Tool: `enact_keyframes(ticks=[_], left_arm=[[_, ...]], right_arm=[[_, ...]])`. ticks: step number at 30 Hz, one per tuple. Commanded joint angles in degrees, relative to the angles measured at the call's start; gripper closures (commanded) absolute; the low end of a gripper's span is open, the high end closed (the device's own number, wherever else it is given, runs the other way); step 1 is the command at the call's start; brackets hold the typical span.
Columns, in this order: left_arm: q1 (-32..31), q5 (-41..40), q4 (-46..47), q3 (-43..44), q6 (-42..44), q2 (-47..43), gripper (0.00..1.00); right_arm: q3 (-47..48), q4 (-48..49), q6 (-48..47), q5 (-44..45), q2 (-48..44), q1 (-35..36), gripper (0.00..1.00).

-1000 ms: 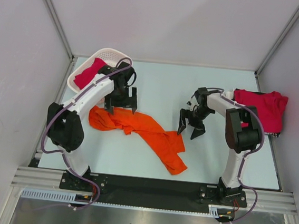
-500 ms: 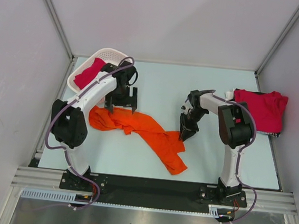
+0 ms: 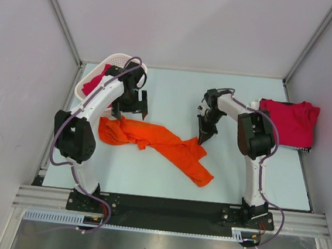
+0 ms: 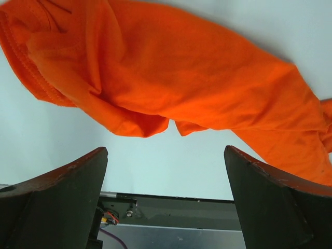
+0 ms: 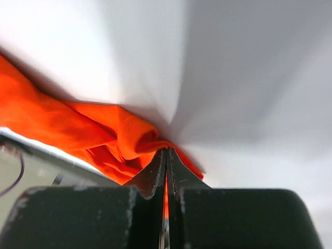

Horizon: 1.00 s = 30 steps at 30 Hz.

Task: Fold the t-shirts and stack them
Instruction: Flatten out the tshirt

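Note:
An orange t-shirt (image 3: 153, 138) lies crumpled across the middle of the table, running from the left down to a tip at the near right. My right gripper (image 3: 202, 138) is shut on a fold at its right edge; the right wrist view shows orange cloth (image 5: 78, 129) pinched between the closed fingers of that gripper (image 5: 166, 151). My left gripper (image 3: 130, 113) hangs open just beyond the shirt's left part, with nothing between its fingers (image 4: 67, 181). In the left wrist view the shirt (image 4: 181, 78) lies ahead of the gripper (image 4: 166, 150). A red t-shirt (image 3: 288, 121) lies at the far right. Another red t-shirt (image 3: 95, 82) sits in the basket.
The white lattice basket (image 3: 125, 59) stands at the far left corner, right behind my left arm. White walls close in the table on three sides. A black rail and metal frame (image 3: 164, 207) run along the near edge.
My right gripper has closed on the orange shirt's right edge and drawn slightly away from the near edge, shifting the shirt's near tip to the right. The left gripper rose a little, still open.

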Motion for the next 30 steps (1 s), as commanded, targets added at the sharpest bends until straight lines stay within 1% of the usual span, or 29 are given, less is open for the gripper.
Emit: enact_keyframes(ticks=[1, 3, 4, 5, 6, 8, 12, 16, 17, 20, 22, 24, 25, 26, 28, 30], left_arm=[[0.4, 0.0, 1.2, 5.0, 1.1, 2.0, 0.00], [0.4, 0.5, 1.1, 7.1, 1.1, 3.7, 0.01], [0.4, 0.6, 1.0, 8.0, 1.1, 4.2, 0.01], [0.4, 0.7, 0.8, 8.8, 1.0, 4.7, 0.01], [0.5, 0.8, 0.8, 10.2, 1.1, 5.4, 0.01], [0.5, 0.7, 0.7, 11.5, 1.2, 6.0, 0.01], [0.4, 0.5, -0.3, 14.9, 1.4, 8.1, 0.01], [0.4, 0.7, -0.7, 15.9, 1.4, 9.0, 0.01], [0.4, 0.7, -0.8, 16.2, 1.4, 9.2, 0.01], [0.4, 1.0, -1.1, 17.1, 1.4, 9.5, 0.01], [0.4, 1.5, -1.2, 17.7, 1.4, 9.7, 0.01], [0.4, 1.7, -1.4, 18.4, 1.5, 10.0, 0.01], [0.4, 2.0, -1.8, 18.7, 1.8, 10.2, 0.02], [0.4, 2.0, -1.9, 19.0, 1.7, 10.2, 0.02], [0.5, 2.1, -1.9, 19.4, 2.2, 10.2, 0.02], [0.4, 2.8, -1.9, 19.6, 2.4, 10.1, 0.02]], right_arm=[[8.2, 2.7, 1.2, 10.8, -2.2, -0.1, 1.00], [11.3, 3.0, 1.5, 15.5, -3.8, -0.1, 1.00], [11.9, 3.8, 1.9, 17.2, -4.5, -0.1, 1.00], [12.4, 4.5, 2.0, 20.9, -5.3, -0.1, 1.00], [12.6, 5.3, 2.2, 22.4, -7.5, -0.3, 1.00], [12.1, 8.5, 2.9, 26.9, -9.9, -0.6, 1.00], [9.5, 15.0, 4.2, 32.6, -16.9, -2.1, 1.00], [7.8, 22.7, 4.5, 39.7, -20.2, -3.5, 1.00], [7.9, 23.2, 4.4, 42.4, -20.2, -3.8, 1.00], [9.2, 25.8, 4.5, 46.9, -18.0, -4.8, 1.00], [10.4, 28.6, 4.1, 48.1, -16.2, -5.3, 1.00], [13.6, 30.4, 3.5, 49.3, -12.5, -6.0, 1.00], [15.1, 30.3, 3.9, 50.4, -11.1, -6.2, 1.00], [16.9, 30.3, 3.9, 50.6, -7.8, -6.5, 1.00], [21.3, 30.5, 4.6, 52.2, -5.0, -7.1, 1.00], [24.3, 32.0, 5.3, 52.2, -1.4, -7.6, 1.00]])
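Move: The right hand already pinches the right-hand end of the orange t-shirt just above the table; the bare far-right patch it is taking the cloth to lies about 24 cm ahead and 12 cm to its right, at roughly table height. The shirt's body lies some 18 cm to its left and 2 cm back, the loose tail 13 cm back and 2 cm right, the red shirt stack about 14 cm ahead and 36 cm right. From the open left hand the patch is roughly 23 cm ahead, 38 cm right and 14 cm down. With its fingers kept shut on the orange t-shirt, the right hand sweeps the cloth some 24 cm forward towards the bare far-right table, climbing about 18 cm and veering 12 cm right before sinking a little at the end, while the wrist turns about 70 degrees so the fingers swing from pointing down and slightly back to pointing forward and down. The empty left hand stays wide open above the shirt's crumpled left part and drifts about 6 cm forward and a little right, without gripping anything. ##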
